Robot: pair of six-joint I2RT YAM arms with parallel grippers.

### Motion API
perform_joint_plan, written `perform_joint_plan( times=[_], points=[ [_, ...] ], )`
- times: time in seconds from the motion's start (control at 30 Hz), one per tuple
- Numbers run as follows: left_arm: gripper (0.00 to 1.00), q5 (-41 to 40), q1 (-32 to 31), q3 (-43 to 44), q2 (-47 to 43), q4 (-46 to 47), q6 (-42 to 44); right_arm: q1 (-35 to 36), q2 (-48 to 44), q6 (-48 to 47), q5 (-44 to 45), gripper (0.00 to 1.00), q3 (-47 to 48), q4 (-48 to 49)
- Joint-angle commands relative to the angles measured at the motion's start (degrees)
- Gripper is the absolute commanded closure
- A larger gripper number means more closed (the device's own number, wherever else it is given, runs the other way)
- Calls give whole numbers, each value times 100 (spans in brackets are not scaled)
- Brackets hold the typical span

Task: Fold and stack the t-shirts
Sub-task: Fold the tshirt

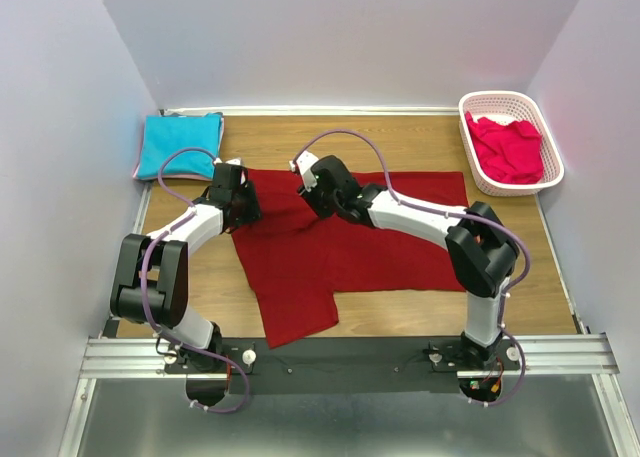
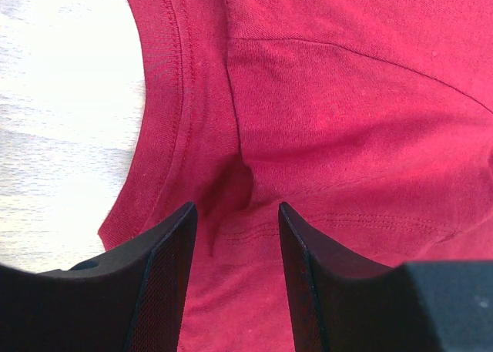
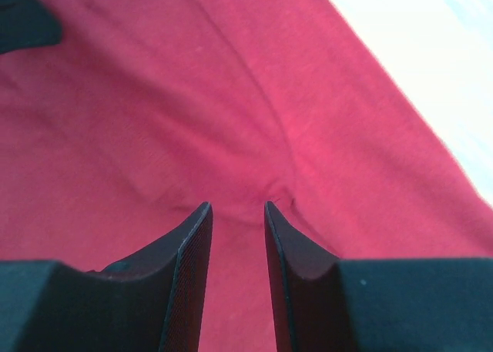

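A dark red t-shirt [image 1: 340,247] lies spread on the wooden table. My left gripper [image 1: 243,209] is down on its far left corner. In the left wrist view [image 2: 235,213] the jaws stand apart with a raised fold of red cloth [image 2: 323,121] between them, next to a hemmed edge. My right gripper [image 1: 318,202] is above the shirt's far edge near the middle. In the right wrist view [image 3: 237,209] its jaws are narrowly apart over puckered cloth [image 3: 154,105]. A turquoise t-shirt [image 1: 180,145] lies folded at the far left. A pinkish-red t-shirt [image 1: 508,149] lies crumpled in the basket.
A white latticed basket [image 1: 500,100] stands at the far right corner. White walls close in the table on three sides. Bare wood [image 1: 400,142] shows behind the shirt and along the front right. The table's pale surface shows beside the cloth in the left wrist view [image 2: 62,121].
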Motion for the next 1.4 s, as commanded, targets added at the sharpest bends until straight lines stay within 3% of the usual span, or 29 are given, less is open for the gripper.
perform_joint_plan(
  times=[0.0,0.17,0.3,0.97,1.37],
  points=[
    [45,105,-39,-33,-62,68,45,31,-176,377,-763,60,-358,23],
    [45,96,-39,-33,-62,77,53,31,43,606,-1414,64,-534,58],
    [45,96,-39,-42,-71,77,54,31,342,606,-1424,64,-456,84],
    [45,114,-66,-42,-106,77,62,-4,1134,369,-520,57,581,207],
    [45,114,-57,-41,-80,68,62,-13,1362,334,-185,58,652,216]
  ],
)
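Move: The near edge of the folded-over sleeve lies almost beneath the right hand: about 9 cm below, 2 cm back and 1 cm left. The shirt's straight far edge is some 9 cm ahead of the hand, with no sideways offset, and the outspread near sleeve has its middle about 21 cm back and 3 cm left, both at table height. From the left hand that folded sleeve edge is roughly 10 cm right, 1 cm back and 4 cm below. Down and back goes the right hand, sinking about 7.5 cm to the shirt just behind the folded sleeve's near edge while the fingers tip some 15 degrees steeper. From there it turns forward about 4 cm and a little left, easing half of that tilt, rising slightly and sinking again, and its half-open fingertips come against the sleeve hem and push it forward. ##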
